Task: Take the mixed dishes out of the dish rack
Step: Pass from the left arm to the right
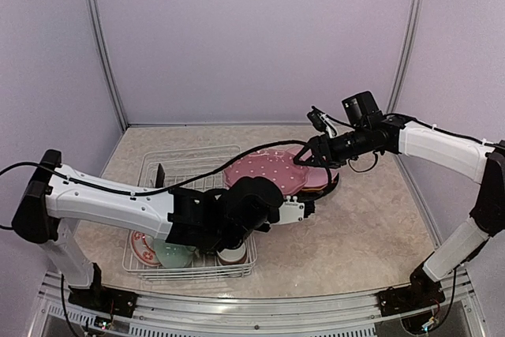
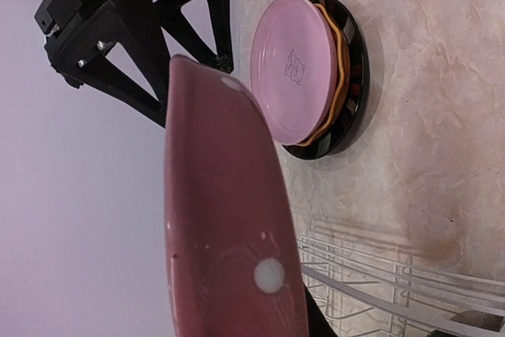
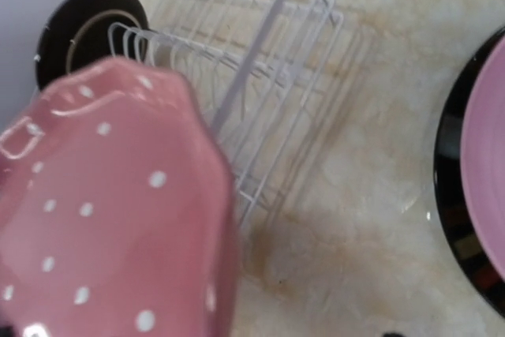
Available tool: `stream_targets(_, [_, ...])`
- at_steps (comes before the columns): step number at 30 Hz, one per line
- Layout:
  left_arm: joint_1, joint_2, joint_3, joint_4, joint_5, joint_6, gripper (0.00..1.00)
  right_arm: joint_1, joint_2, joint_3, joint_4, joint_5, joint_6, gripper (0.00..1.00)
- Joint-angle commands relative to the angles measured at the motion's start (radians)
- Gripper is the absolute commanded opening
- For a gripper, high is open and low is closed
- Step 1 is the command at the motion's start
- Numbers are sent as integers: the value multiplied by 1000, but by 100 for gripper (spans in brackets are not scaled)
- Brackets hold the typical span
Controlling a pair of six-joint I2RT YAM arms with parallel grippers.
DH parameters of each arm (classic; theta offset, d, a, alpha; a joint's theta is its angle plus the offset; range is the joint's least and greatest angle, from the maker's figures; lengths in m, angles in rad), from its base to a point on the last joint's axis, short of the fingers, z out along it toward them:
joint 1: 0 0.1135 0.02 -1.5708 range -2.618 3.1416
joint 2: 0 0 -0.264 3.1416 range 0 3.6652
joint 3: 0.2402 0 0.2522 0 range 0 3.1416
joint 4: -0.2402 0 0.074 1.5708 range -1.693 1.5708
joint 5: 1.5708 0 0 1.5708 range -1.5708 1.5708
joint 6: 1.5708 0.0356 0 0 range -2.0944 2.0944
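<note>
A pink white-dotted plate (image 1: 264,170) hangs tilted above the right end of the white wire dish rack (image 1: 189,162). My left gripper (image 1: 309,209) is shut on its near edge; the plate (image 2: 225,219) hides those fingers in the left wrist view. My right gripper (image 1: 301,155) stands open at the plate's far rim, its black fingers (image 2: 134,45) straddling the edge. The same plate (image 3: 102,211) fills the left of the right wrist view. On the table to the right lies a stack of a pink plate (image 2: 293,69) on a yellow one on a black one (image 2: 357,76).
In the rack an upright black plate (image 1: 160,174) stands at the back. A red-patterned bowl (image 1: 144,246), a pale-green cup (image 1: 175,255) and a brown-white cup (image 1: 232,255) sit at its near end. Purple walls and metal posts enclose the marbled table (image 1: 371,234).
</note>
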Motion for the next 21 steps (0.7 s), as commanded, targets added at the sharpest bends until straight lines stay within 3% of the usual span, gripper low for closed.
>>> stream_targets(1, [-6, 15, -4, 179, -79, 94, 0, 17, 33, -25, -25, 19, -16, 63])
stream_targets(15, [-5, 28, -27, 256, -95, 157, 0, 24, 48, -32, -15, 7, -12, 9])
stream_targets(18, [-2, 22, -28, 256, -95, 157, 0, 23, 48, -24, -26, 9, -16, 4])
stream_targets(21, [0, 19, -31, 258, -93, 159, 0, 24, 55, -17, -38, 12, -22, 10])
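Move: The pink polka-dot plate is already in the left fingers, its middle about 6 cm ahead of that hand and 5 cm lower. The right gripper, still open, is roughly 9 cm farther out than the left hand and 8 cm to its right. From the right hand, the plate's middle is some 9 cm left, 3 cm back and 6 cm down; the stacked plates lie about 10 cm ahead, 7 cm right and 18 cm down, the dish rack some 30 cm left, 6 cm back and 16 cm down. The right fingers close on the free right-hand rim of the polka-dot plate and pinch it, after that hand sinks about 2.5 cm to the rim with its jaws narrowing on the way. The left hand keeps its grip and lowers the plate about as far, rolling its left side up some 10 degrees. ##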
